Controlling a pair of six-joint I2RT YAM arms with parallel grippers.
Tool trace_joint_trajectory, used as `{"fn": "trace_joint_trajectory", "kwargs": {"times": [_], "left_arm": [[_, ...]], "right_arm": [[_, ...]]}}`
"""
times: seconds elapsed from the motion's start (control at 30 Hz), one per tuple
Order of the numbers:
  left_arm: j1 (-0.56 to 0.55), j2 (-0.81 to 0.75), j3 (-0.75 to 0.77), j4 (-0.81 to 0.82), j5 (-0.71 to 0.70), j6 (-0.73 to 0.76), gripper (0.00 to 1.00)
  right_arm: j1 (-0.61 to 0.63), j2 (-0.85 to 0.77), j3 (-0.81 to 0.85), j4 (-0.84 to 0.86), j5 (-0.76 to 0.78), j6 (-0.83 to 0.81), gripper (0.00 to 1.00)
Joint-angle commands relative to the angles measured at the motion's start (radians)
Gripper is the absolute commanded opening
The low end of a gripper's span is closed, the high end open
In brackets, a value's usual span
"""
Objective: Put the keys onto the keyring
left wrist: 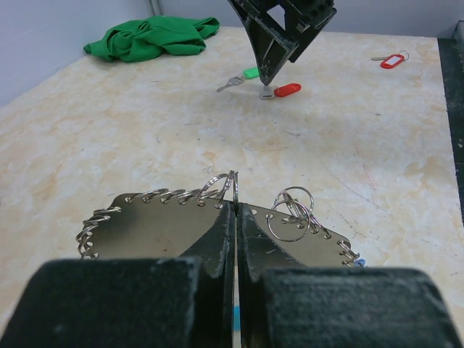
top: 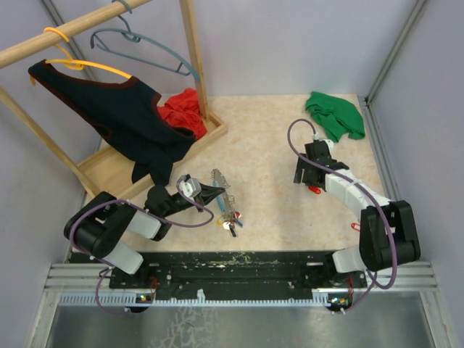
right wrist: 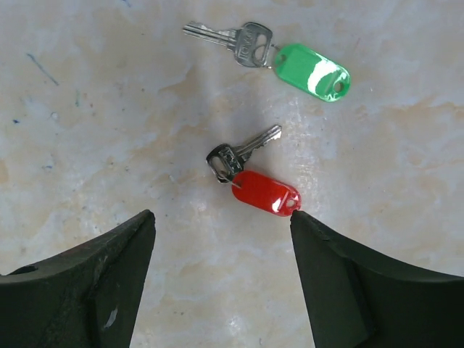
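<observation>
The keyring [left wrist: 159,225] is a flat silvery piece edged with many small wire rings. My left gripper [left wrist: 236,206] is shut on its top edge and holds it upright left of centre [top: 220,185], with coloured tags [top: 230,221] hanging below. Two keys lie on the table: a red-tagged one [right wrist: 265,192] and a green-tagged one [right wrist: 312,71] beyond it. My right gripper [right wrist: 221,214] hangs open just above the red-tagged key, its right fingertip [right wrist: 299,217] at the tag's end. In the left wrist view both keys [left wrist: 287,90] lie under the right gripper [left wrist: 279,36].
A crumpled green cloth [top: 335,114] lies at the back right. A wooden clothes rack [top: 194,58] with hangers, a dark vest [top: 123,119] and a red cloth [top: 185,112] fills the back left. Another red-tagged key [top: 357,225] lies beside the right arm.
</observation>
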Motion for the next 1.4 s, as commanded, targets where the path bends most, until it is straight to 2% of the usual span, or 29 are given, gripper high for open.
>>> {"fn": "trace_joint_trajectory", "kwargs": {"times": [0.0,0.2,0.3,0.43,0.63,0.77,0.83,1.1,1.17,1.3,1.37], "left_arm": [[0.001,-0.012,-0.003,0.071,0.008,0.006,0.00],[0.000,-0.014,0.001,0.054,0.002,0.007,0.00],[0.002,-0.014,0.004,0.051,0.022,0.009,0.00],[0.000,-0.015,0.000,0.054,0.039,0.024,0.00],[0.001,-0.015,-0.005,0.062,0.060,0.039,0.00],[0.001,-0.013,-0.002,0.056,0.065,0.037,0.00],[0.001,-0.015,-0.002,0.053,0.065,0.037,0.00],[0.001,-0.015,-0.001,0.054,0.069,0.030,0.00],[0.001,-0.005,-0.003,0.078,0.073,0.018,0.00],[0.001,0.015,-0.011,0.132,0.079,-0.001,0.00],[0.001,0.014,-0.011,0.136,0.081,-0.006,0.00]], "right_arm": [[-0.025,0.032,0.006,0.081,0.017,0.026,0.70],[-0.039,0.085,0.004,0.124,0.007,0.004,0.50],[-0.047,0.113,0.005,0.134,0.003,-0.004,0.48],[-0.050,0.139,0.003,0.154,-0.025,-0.016,0.39],[-0.052,0.165,0.004,0.152,-0.015,-0.021,0.34],[-0.052,0.167,-0.001,0.149,-0.007,-0.022,0.29],[-0.052,0.168,0.000,0.145,-0.005,-0.025,0.24],[-0.052,0.162,-0.005,0.121,0.013,-0.024,0.17],[-0.052,0.162,-0.009,0.116,0.019,-0.025,0.13],[-0.052,0.154,-0.008,0.101,0.024,-0.026,0.00],[-0.052,0.136,-0.001,0.083,0.012,-0.027,0.00]]}}
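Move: The key with the red tag lies just below the right hand's open fingers, about 2 cm ahead, 3 cm to the right and 4 cm down. Beyond it, the green-tagged key is roughly 8 cm ahead of the hand and 5 cm to its right; a second red-tagged key lies some 14 cm back and 19 cm right. From the left hand, which holds the keyring, the first red-tagged key is about 33 cm right, 6 cm ahead and 11 cm lower. The small ring joining the key's head to its red tag is where the right fingers come down: the hand sinks about 4 cm, easing some 1.5 cm forward and 1 cm to the right, while the fingers narrow. With the tips down at the tabletop it stops sinking and the fingers draw fully shut at that joint, pinching the small ring. The left hand keeps its hold on the keyring, nearly still. ##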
